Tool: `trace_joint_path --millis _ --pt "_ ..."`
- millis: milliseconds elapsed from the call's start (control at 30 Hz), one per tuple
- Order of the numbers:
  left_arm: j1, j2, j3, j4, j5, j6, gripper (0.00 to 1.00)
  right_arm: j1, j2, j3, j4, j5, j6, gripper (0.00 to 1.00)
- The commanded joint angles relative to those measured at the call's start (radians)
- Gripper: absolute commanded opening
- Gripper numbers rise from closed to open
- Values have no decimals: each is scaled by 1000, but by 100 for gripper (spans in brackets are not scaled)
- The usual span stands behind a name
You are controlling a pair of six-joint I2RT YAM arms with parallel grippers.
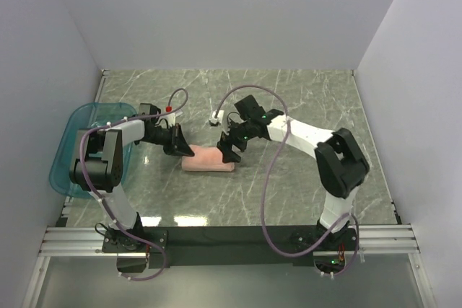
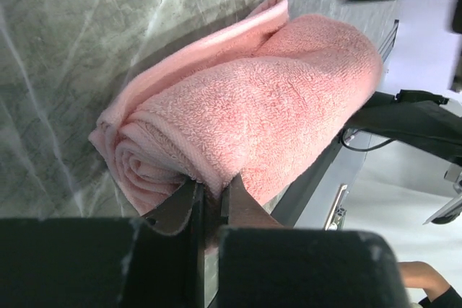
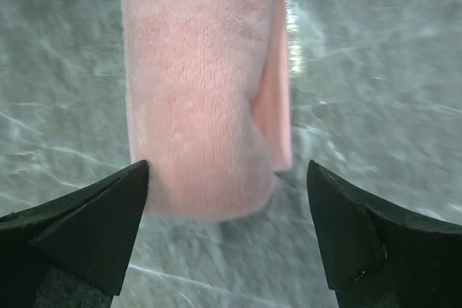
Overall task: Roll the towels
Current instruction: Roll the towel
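The salmon-pink towel (image 1: 208,161) lies rolled into a short log on the marble table, its long axis running left to right. The spiral end (image 2: 137,164) of the roll faces my left wrist camera. My left gripper (image 1: 184,151) is at the roll's left end, shut on a fold of the towel's outer layer (image 2: 209,196). At the roll's right end my right gripper (image 1: 229,151) stands wide open. In the right wrist view the towel (image 3: 195,91) ends just beyond the gripper (image 3: 227,171), whose black fingertips (image 3: 133,178) do not touch it. A loose flap (image 3: 278,106) lies along the roll's side.
A teal translucent tray (image 1: 72,149) sits at the table's left edge beside the left arm. The small white piece behind the towel is part of my right arm. White walls enclose the table on three sides.
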State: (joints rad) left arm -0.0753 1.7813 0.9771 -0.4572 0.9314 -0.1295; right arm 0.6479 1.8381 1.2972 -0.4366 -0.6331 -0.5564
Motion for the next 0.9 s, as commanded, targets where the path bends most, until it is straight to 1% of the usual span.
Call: trace_joint_path --millis 0,133,267,333,400,500,533,633,667,733,800,833,867 --pt "6 27 12 2 -151 24 1 45 -136 -71 130 197 -74 95" --pt "6 30 9 5 -148 21 1 120 -215 -165 197 260 -143 96" --pt "6 41 15 2 -149 19 1 194 -217 -206 213 289 -204 96" --pt "6 46 18 0 -152 19 2 237 -194 -204 228 338 -212 97" --pt "5 50 23 -4 -149 21 4 251 -159 -188 237 374 -214 97" --pt "6 52 25 -6 -148 25 4 254 -94 -171 272 412 -217 98" --pt "6 50 23 -3 -148 24 4 256 -77 -165 283 447 -220 98" --pt "5 47 12 8 -141 14 5 253 -30 -173 308 473 -249 97" --pt "5 47 11 11 -143 17 5 253 -17 -173 303 474 -264 91" --pt "6 47 15 3 -143 24 5 253 12 -167 283 466 -267 84" --pt "6 47 21 -6 -138 31 6 249 36 -162 262 441 -274 69" --pt "11 43 29 -11 -135 36 7 245 41 -159 244 431 -270 61" --pt "15 40 34 -15 -119 42 9 240 46 -147 230 417 -261 41"
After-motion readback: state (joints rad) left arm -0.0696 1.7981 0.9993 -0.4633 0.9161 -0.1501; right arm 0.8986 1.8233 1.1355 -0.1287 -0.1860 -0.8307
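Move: The rolled towel's middle lies about 6 cm left of the open right hand, about 1 cm nearer the base and some 4 cm below it. From the left hand, already shut on the roll's left end, that middle is roughly 5 cm right, 1 cm back and 2 cm down. The left gripper's fingertips stand some 11 cm left and 1 cm farther out from the right hand; the green tub is about 30 cm left of the left hand, level with it. Looping up and about 4 cm back towards the base, the wide-open right hand swings forward again and down, ending some 4 cm farther left and 3 cm lower, astride the rolled towel. Its wrist rolls about 30 degrees, forward side rising, and late on the fingers close about halfway, squeezing the roll from front and back. The left fingers keep their pinch on the left end. ##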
